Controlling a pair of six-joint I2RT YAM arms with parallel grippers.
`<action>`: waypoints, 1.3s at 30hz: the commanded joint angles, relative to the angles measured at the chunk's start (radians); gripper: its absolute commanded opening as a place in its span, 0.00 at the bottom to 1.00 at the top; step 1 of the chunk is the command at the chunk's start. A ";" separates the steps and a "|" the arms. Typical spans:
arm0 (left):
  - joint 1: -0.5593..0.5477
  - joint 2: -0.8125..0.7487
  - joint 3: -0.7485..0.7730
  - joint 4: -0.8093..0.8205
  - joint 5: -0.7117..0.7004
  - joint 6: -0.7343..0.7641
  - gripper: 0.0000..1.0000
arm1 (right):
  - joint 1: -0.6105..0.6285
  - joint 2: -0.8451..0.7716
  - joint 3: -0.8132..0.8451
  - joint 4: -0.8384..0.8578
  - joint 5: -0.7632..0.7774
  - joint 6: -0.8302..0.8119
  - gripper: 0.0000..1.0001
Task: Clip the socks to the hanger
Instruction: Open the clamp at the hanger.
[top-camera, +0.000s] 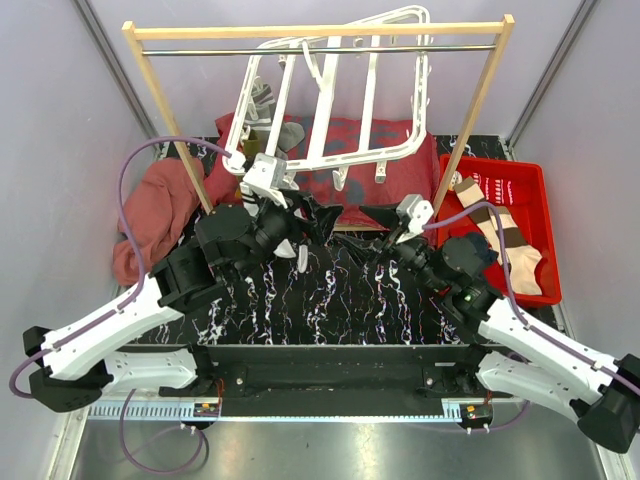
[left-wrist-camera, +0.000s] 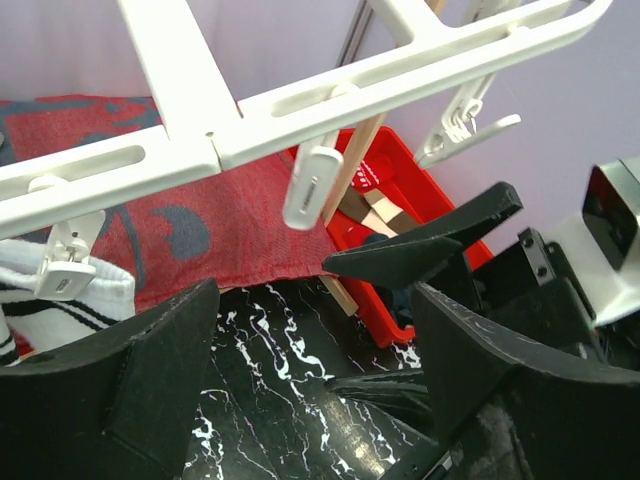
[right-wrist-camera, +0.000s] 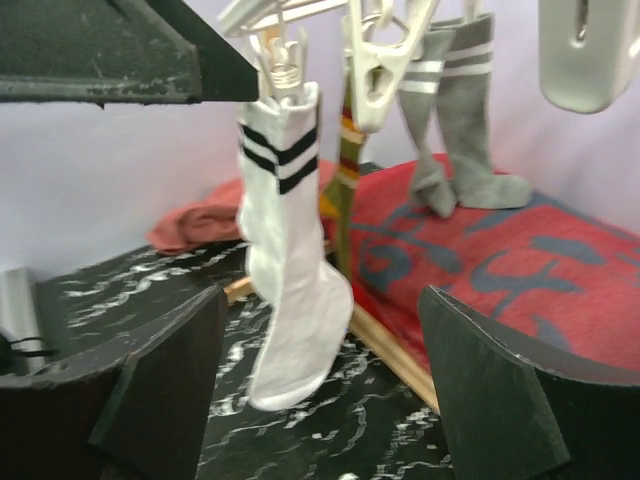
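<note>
The white hanger (top-camera: 368, 148) hangs tilted from the wooden rail; its bars (left-wrist-camera: 300, 110) cross the top of the left wrist view, with an empty clip (left-wrist-camera: 312, 188) dangling. A white sock with black stripes (right-wrist-camera: 290, 280) hangs from a clip, with an olive sock (right-wrist-camera: 345, 180) and grey socks (right-wrist-camera: 460, 130) clipped behind it. My right gripper (right-wrist-camera: 325, 330) is open, its fingers pointing toward the white sock but short of it. My left gripper (left-wrist-camera: 315, 330) is open and empty below the hanger, beside the clipped white sock's cuff (left-wrist-camera: 70, 300). Both grippers (top-camera: 315, 215) (top-camera: 365, 232) face each other under the hanger.
A red bin (top-camera: 545, 215) at the right holds beige-brown striped socks (top-camera: 500, 235). Red cloths (top-camera: 160, 205) lie at the left and under the hanger (right-wrist-camera: 520, 260). The wooden rail frame (top-camera: 320, 30) stands around the hanger, its base bar (right-wrist-camera: 400, 350) low across the table.
</note>
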 joint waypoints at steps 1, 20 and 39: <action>-0.005 -0.007 0.030 0.068 -0.103 -0.026 0.81 | 0.061 0.025 0.030 0.144 0.221 -0.180 0.85; -0.028 0.166 0.186 0.111 -0.236 0.022 0.74 | 0.071 0.050 0.008 0.163 0.320 -0.148 0.84; -0.041 0.218 0.202 0.140 -0.345 0.074 0.27 | 0.071 0.027 -0.014 0.146 0.197 0.000 0.85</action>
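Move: The empty clamp under the hanger's front bar hangs about 6 cm ahead of the left hand, 3 cm to its right and 2 cm above. The clamp holding the white sock is roughly 9 cm left of that clamp and 1 cm nearer; another empty clamp is about 8 cm right of it and 1 cm farther out. From the open right gripper, the middle clamp lies some 7 cm ahead, 3 cm left and 7 cm up. The left fingers bracket the lower end of the middle empty clamp and close on it, narrowing from wide open to about a third. To get there the hand goes about 5 cm forward, also drifting 2 cm right, and turns some 15 degrees counter-clockwise. The right hand, empty and open, edges 3 cm forward, then 1 cm back and slightly right, turning clockwise. ##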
